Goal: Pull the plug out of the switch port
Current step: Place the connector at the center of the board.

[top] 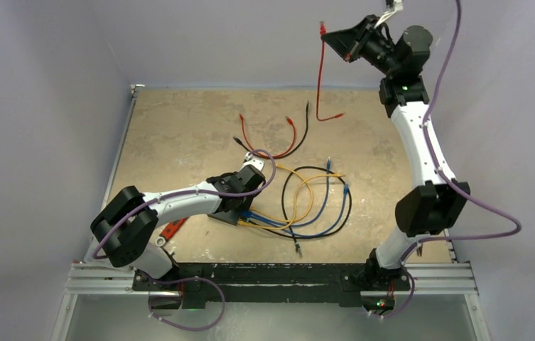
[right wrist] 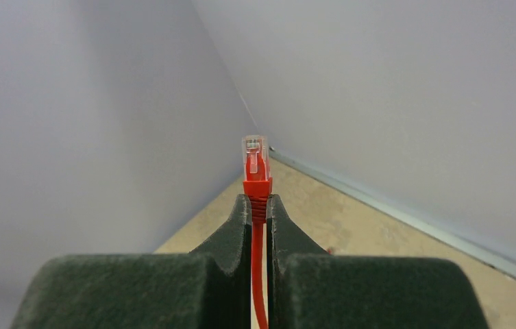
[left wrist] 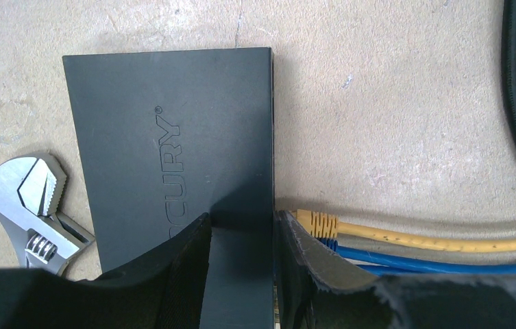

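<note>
The switch [left wrist: 173,123] is a flat matte black box lying on the table; in the top view [top: 223,216] it sits under my left wrist. My left gripper [left wrist: 244,216] [top: 234,202] is down on it, with one finger on its top face and the other against its port edge. A yellow plug [left wrist: 315,223] and blue cables [left wrist: 412,259] sit at that edge. My right gripper [right wrist: 258,200] [top: 331,37] is raised high at the back right. It is shut on a red plug [right wrist: 256,161], which is free of the switch. Its red cable [top: 319,78] hangs down to the table.
An adjustable wrench [left wrist: 35,205] lies just left of the switch. Yellow, blue and black cables [top: 314,206] loop on the table to the right of it. A red and a black loose cable [top: 278,138] lie farther back. Grey walls close in the table.
</note>
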`<state>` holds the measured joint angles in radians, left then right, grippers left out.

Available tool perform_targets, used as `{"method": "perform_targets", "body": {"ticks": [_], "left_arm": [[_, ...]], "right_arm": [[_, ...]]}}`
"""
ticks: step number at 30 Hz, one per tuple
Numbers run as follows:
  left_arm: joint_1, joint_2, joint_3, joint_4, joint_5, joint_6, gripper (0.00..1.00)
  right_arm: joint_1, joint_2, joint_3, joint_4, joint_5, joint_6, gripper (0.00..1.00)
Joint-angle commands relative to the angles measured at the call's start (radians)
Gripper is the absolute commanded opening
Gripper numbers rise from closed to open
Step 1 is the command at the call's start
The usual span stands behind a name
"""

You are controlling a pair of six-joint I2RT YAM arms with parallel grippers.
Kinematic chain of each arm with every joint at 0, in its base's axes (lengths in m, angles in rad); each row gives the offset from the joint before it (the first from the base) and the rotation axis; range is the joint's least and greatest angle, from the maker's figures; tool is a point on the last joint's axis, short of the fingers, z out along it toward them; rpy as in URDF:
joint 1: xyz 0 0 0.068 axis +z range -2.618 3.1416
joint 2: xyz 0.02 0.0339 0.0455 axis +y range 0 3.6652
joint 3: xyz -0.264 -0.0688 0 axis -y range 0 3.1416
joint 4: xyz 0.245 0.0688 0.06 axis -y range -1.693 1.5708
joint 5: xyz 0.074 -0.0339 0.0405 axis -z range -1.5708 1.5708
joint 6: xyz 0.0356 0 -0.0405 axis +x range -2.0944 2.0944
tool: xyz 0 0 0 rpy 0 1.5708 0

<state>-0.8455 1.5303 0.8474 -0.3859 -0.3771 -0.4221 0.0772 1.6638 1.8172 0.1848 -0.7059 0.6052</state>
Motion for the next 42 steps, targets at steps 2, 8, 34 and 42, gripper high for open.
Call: {"method": "perform_targets", "body": {"ticks": [2,8,34,42], "left_arm": [[0.008,0.048,-0.032,-0.027,0.042,-0.004,0.37],[0.008,0.055,-0.031,-0.034,0.043,-0.009,0.37],[0.008,0.066,-0.031,-0.029,0.05,-0.018,0.36],[0.008,0.055,-0.036,-0.041,0.046,-0.019,0.36]], "right_arm": [[-0.005,0.09,0.073,-0.07,-0.014,-0.083,0.0],[-0.005,0.235,0.201,-0.139,-0.002,-0.109,0.0],[0.229,0.498,0.155,-0.14,-0.032,-0.112,0.0],[0.285,0.6,0.185,-0.091,-0.053,-0.055,0.0]]}}
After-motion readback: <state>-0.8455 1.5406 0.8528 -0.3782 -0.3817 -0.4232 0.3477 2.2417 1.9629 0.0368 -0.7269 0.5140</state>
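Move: My right hand holds the red plug high up, with the bare far middle of the board about 17 cm ahead, 17 cm to the left and 50 cm below. Down there, the nearer loose black plug lies some 14 cm ahead and 24 cm left of this hand, one loose red plug 25 cm ahead and 23 cm left, and the other 23 cm ahead and 7 cm left. From my left hand that spot is roughly 38 cm ahead and 5 cm right. With my right fingers still shut on the red plug's boot, I sweep down towards the far middle of the board, first about 10 cm forward as I sink, then swinging some 16 cm left and easing back slightly, about 27 cm lower in all. The wrist tips down nearly 30 degrees and turns a little counter-clockwise. My left hand stays astride the switch's port edge. ##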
